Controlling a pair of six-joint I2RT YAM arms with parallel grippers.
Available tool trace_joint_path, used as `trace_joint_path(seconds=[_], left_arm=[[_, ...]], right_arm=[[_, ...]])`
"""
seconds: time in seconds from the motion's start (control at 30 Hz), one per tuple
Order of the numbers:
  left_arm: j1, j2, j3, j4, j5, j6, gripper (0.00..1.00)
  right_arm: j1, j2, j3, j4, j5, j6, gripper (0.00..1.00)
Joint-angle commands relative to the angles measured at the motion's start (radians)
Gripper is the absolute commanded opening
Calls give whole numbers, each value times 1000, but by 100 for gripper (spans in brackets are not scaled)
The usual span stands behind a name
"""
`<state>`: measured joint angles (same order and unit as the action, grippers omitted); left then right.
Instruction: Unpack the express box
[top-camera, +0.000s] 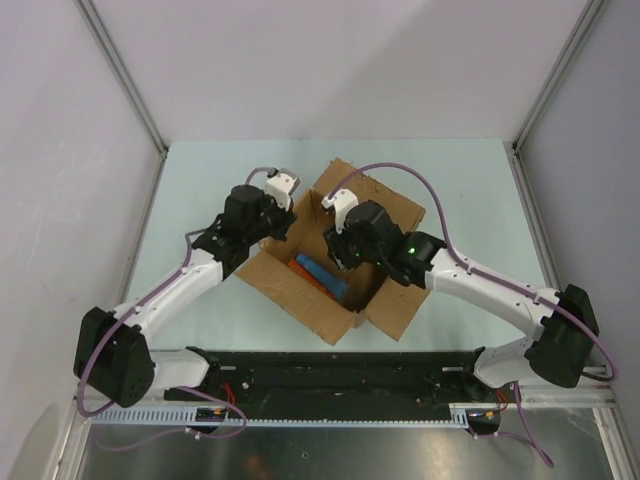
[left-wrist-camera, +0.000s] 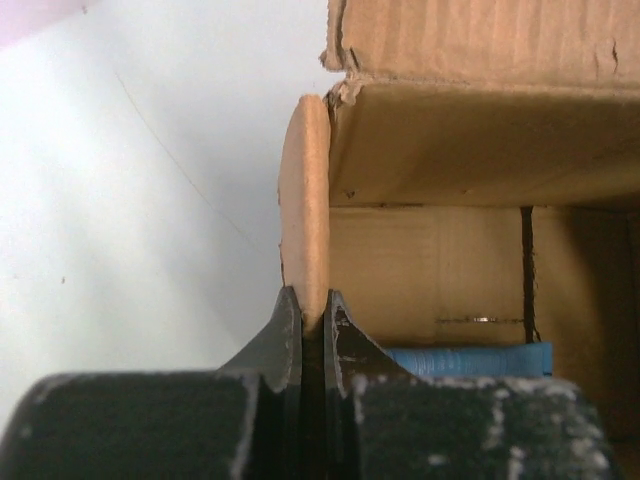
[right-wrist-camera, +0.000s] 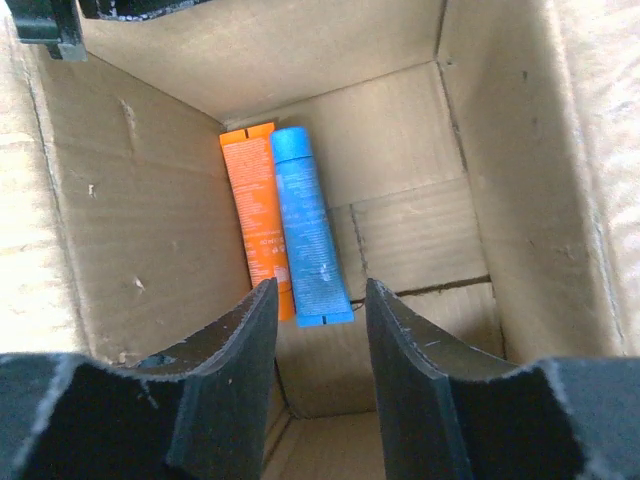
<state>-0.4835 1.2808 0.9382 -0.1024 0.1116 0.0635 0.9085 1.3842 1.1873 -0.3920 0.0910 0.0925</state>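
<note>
The express box is a brown cardboard carton in the middle of the table with its flaps spread open. Inside it, a blue tube and an orange tube lie side by side on the bottom against one wall. My left gripper is shut on the upright edge of a cardboard flap at the box's left side. Over the box opening, my right gripper points down into it, open, well above the blue tube. Nothing sits between its fingers.
The box stands on a pale green table enclosed by white walls. A black rail with both arm bases runs along the near edge. The box's right flap lies flat under my right arm.
</note>
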Motion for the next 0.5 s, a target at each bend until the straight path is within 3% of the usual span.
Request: trace_joint_path(seconds=[0.0, 0.47], left_arm=[[-12, -84, -42, 236, 19, 84, 0], [-17, -155, -131, 317, 111, 214, 0]], right_arm=[[43, 38, 15, 13, 125, -8, 45], [144, 231, 6, -33, 389, 4, 47]])
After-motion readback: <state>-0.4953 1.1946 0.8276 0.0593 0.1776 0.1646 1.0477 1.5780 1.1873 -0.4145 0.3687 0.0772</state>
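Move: The blue tube lies on the box floor, its middle about 4 cm ahead of the right hand, 5 cm to its left and some 12 cm below. The orange tube lies along its left side, roughly 2 cm ahead and 8 cm left of the hand, equally low. The box wall's held edge is about 8 cm ahead, 13 cm left and level. From the left hand the blue tube is some 4 cm back, 9 cm right and 11 cm below. Straight down into the open box goes the right hand, about 7 cm and gathering speed, drifting slightly left towards the blue tube while its wrist tips the fingers some 15 degrees steeper; they stay about half open and touch neither tube. The left hand keeps its pinch on the box wall, rising nearly 2 cm, easing back a little and tilting its fingertips up about 10 degrees. ##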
